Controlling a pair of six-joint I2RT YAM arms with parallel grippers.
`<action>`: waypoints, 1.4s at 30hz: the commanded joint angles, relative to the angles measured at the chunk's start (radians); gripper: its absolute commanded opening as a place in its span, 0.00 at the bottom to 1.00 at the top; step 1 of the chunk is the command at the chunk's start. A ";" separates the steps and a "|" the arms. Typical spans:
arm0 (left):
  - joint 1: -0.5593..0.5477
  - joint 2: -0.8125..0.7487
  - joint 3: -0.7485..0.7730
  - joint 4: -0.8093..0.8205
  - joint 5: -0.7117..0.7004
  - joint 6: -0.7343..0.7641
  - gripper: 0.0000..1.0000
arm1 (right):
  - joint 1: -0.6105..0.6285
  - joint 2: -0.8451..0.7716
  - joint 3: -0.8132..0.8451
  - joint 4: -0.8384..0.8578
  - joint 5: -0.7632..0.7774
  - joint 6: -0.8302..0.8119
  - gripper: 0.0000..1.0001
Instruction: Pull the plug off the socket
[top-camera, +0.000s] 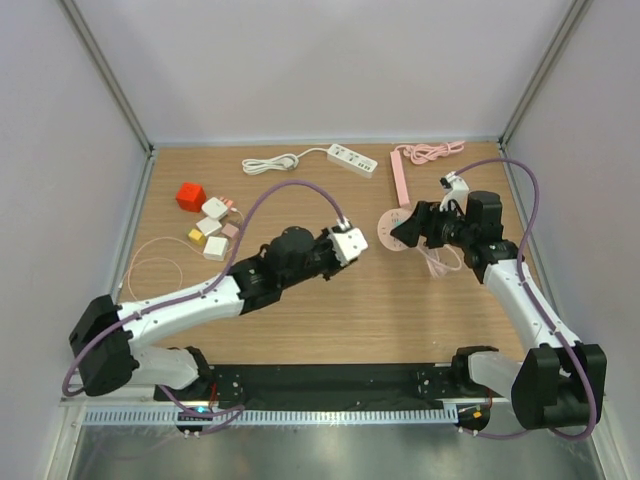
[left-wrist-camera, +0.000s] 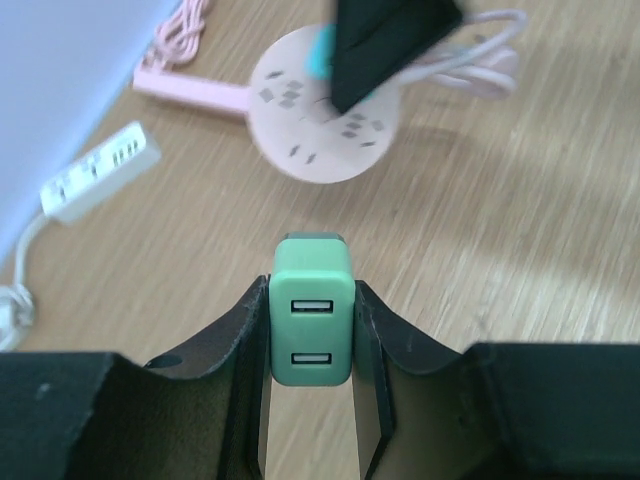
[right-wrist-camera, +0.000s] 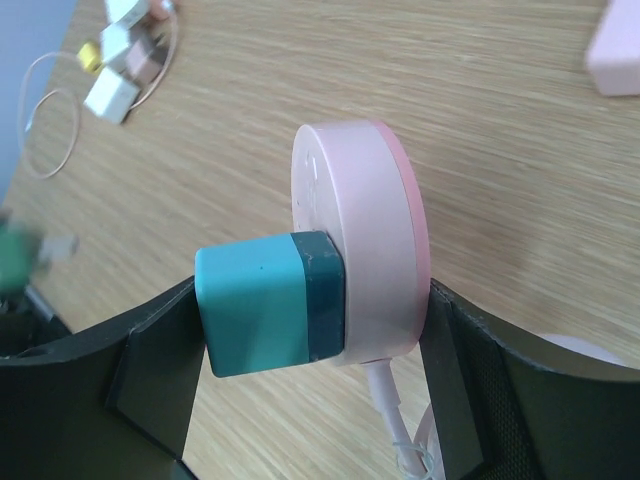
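Observation:
My left gripper (left-wrist-camera: 311, 292) is shut on a green two-port USB plug (left-wrist-camera: 311, 312), held above the wood, free of any socket. Ahead of it lies the round pink socket (left-wrist-camera: 300, 120), partly covered by the right arm's black finger. In the right wrist view this socket (right-wrist-camera: 365, 240) is seen edge-on, with a teal plug (right-wrist-camera: 255, 305) still seated in its face. My right gripper (right-wrist-camera: 312, 295) spans both, one finger against the teal plug and the other against the socket's back. From above, the left gripper (top-camera: 347, 245) sits left of the socket (top-camera: 386, 235) and the right gripper (top-camera: 408, 228).
A white power strip (top-camera: 352, 159) and a pink power strip (top-camera: 400, 180) with its coiled cable (top-camera: 435, 152) lie at the back. A red cube (top-camera: 190, 196), several small adapters (top-camera: 213, 228) and a thin cable loop (top-camera: 150, 265) lie at the left. The socket's white cord (top-camera: 440, 262) trails beside the right arm.

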 joint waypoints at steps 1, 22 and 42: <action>0.172 -0.120 -0.094 0.127 0.046 -0.277 0.00 | 0.005 -0.013 0.049 0.077 -0.225 -0.069 0.01; 1.237 0.016 -0.380 0.403 0.376 -1.316 0.00 | 0.004 -0.012 0.055 0.069 -0.253 -0.092 0.01; 1.426 0.430 -0.110 0.308 0.445 -1.327 0.25 | -0.001 0.003 0.060 0.071 -0.265 -0.093 0.01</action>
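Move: I hold the green plug in my left hand, and the loose plugs are far off to its left: the nearest white plug to the red cube sits about 24 cm ahead, 38 cm left and 20 cm below. The red cube stands roughly 26 cm ahead and 44 cm left, the yellow plug some 17 cm ahead and 42 cm left. From my right hand, that white plug lies about 12 cm ahead, 50 cm left. I sweep my left hand some 43 cm left and 20 cm forward, away from the disc socket towards the loose plugs, and sink about 15 cm, mostly in the later part. On the way the wrist rolls its left side down and the fingers swing counter-clockwise from pointing right to pointing forward, still gripping the green plug. My right hand, keeping hold of the disc socket, first eases slightly left and back, turning a little counter-clockwise, then holds. ##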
